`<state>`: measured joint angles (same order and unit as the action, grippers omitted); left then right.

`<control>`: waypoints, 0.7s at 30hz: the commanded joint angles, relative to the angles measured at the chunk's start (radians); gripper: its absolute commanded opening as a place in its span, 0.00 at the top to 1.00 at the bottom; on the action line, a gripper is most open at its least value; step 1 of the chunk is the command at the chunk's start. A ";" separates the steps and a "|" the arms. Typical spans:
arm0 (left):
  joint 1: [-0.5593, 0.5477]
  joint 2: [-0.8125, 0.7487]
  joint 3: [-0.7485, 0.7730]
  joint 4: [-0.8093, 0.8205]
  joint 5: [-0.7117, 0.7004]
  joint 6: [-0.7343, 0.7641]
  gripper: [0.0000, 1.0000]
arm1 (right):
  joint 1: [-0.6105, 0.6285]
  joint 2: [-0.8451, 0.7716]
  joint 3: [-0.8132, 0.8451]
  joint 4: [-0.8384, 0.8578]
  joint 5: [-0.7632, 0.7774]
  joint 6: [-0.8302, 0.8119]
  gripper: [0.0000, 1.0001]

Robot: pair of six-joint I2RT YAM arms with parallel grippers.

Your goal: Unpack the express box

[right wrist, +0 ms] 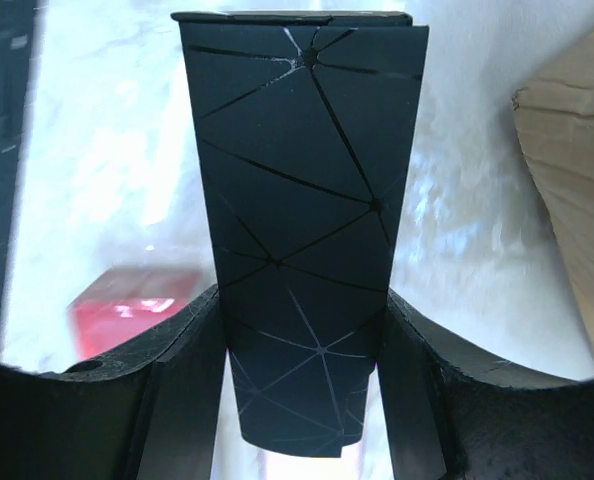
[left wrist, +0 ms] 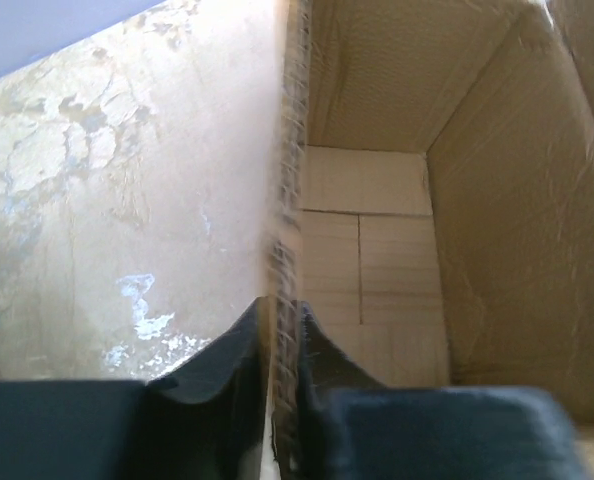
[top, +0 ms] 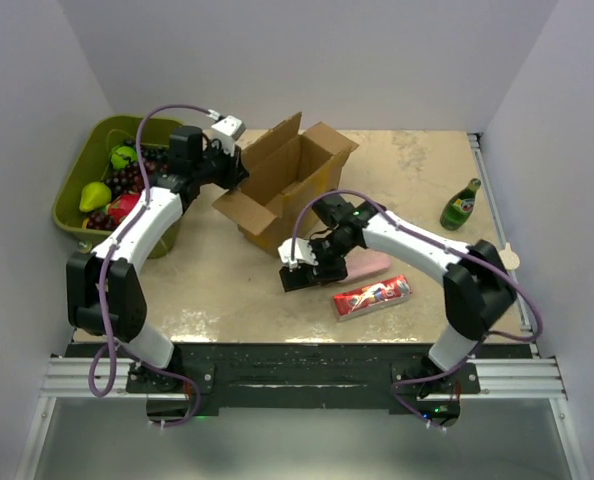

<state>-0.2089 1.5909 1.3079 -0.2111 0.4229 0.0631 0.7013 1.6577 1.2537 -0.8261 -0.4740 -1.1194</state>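
Note:
The express box (top: 295, 185) stands open on the table, its flaps spread and its inside (left wrist: 377, 230) bare cardboard. My left gripper (top: 239, 168) is at the box's left wall, one finger inside and one outside. In the left wrist view the corrugated wall edge (left wrist: 285, 200) runs between the jaws of the left gripper (left wrist: 280, 312), which pinch it closely. My right gripper (top: 312, 262) is in front of the box, shut on a black carton (top: 299, 277) with thin pale lines. That black carton (right wrist: 297, 180) fills the gap between the jaws of the right gripper (right wrist: 302, 300).
An olive-green bin (top: 77, 190) of fruit stands at the far left beside the left arm. A pink packet (top: 369, 264) and a red carton (top: 372, 297) lie in front of the box. A green bottle (top: 461, 204) stands at the right.

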 commanded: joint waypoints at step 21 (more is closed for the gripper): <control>0.022 -0.178 0.132 0.016 -0.102 0.032 0.00 | 0.021 -0.285 0.150 0.142 0.529 0.651 0.01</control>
<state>-0.1982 1.4704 1.3418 -0.2142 0.3843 0.0505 0.7246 1.3800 1.3312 -0.6933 -0.1509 -0.7269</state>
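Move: The right hand holds the black case over bare table; the spot for it lies about 5 cm left, 1 cm back and 6 cm down. From that hand, the pink case is about 8 cm right and 2 cm forward, the red packet 11 cm right and 5 cm back. The left hand pinches the raised far-left flap of the express box, whose middle is roughly 9 cm right, 1 cm back and 11 cm below. The right hand lowers the black case about 3 cm onto the bare table with a small drift left and forward, spreads its fingers wide to let go, then lifts about 16 cm alongside the express box, easing right and turning clockwise and tipping up. The left hand dips slightly as it opens wide off the flap, then climbs straight up nearly 8 cm. ##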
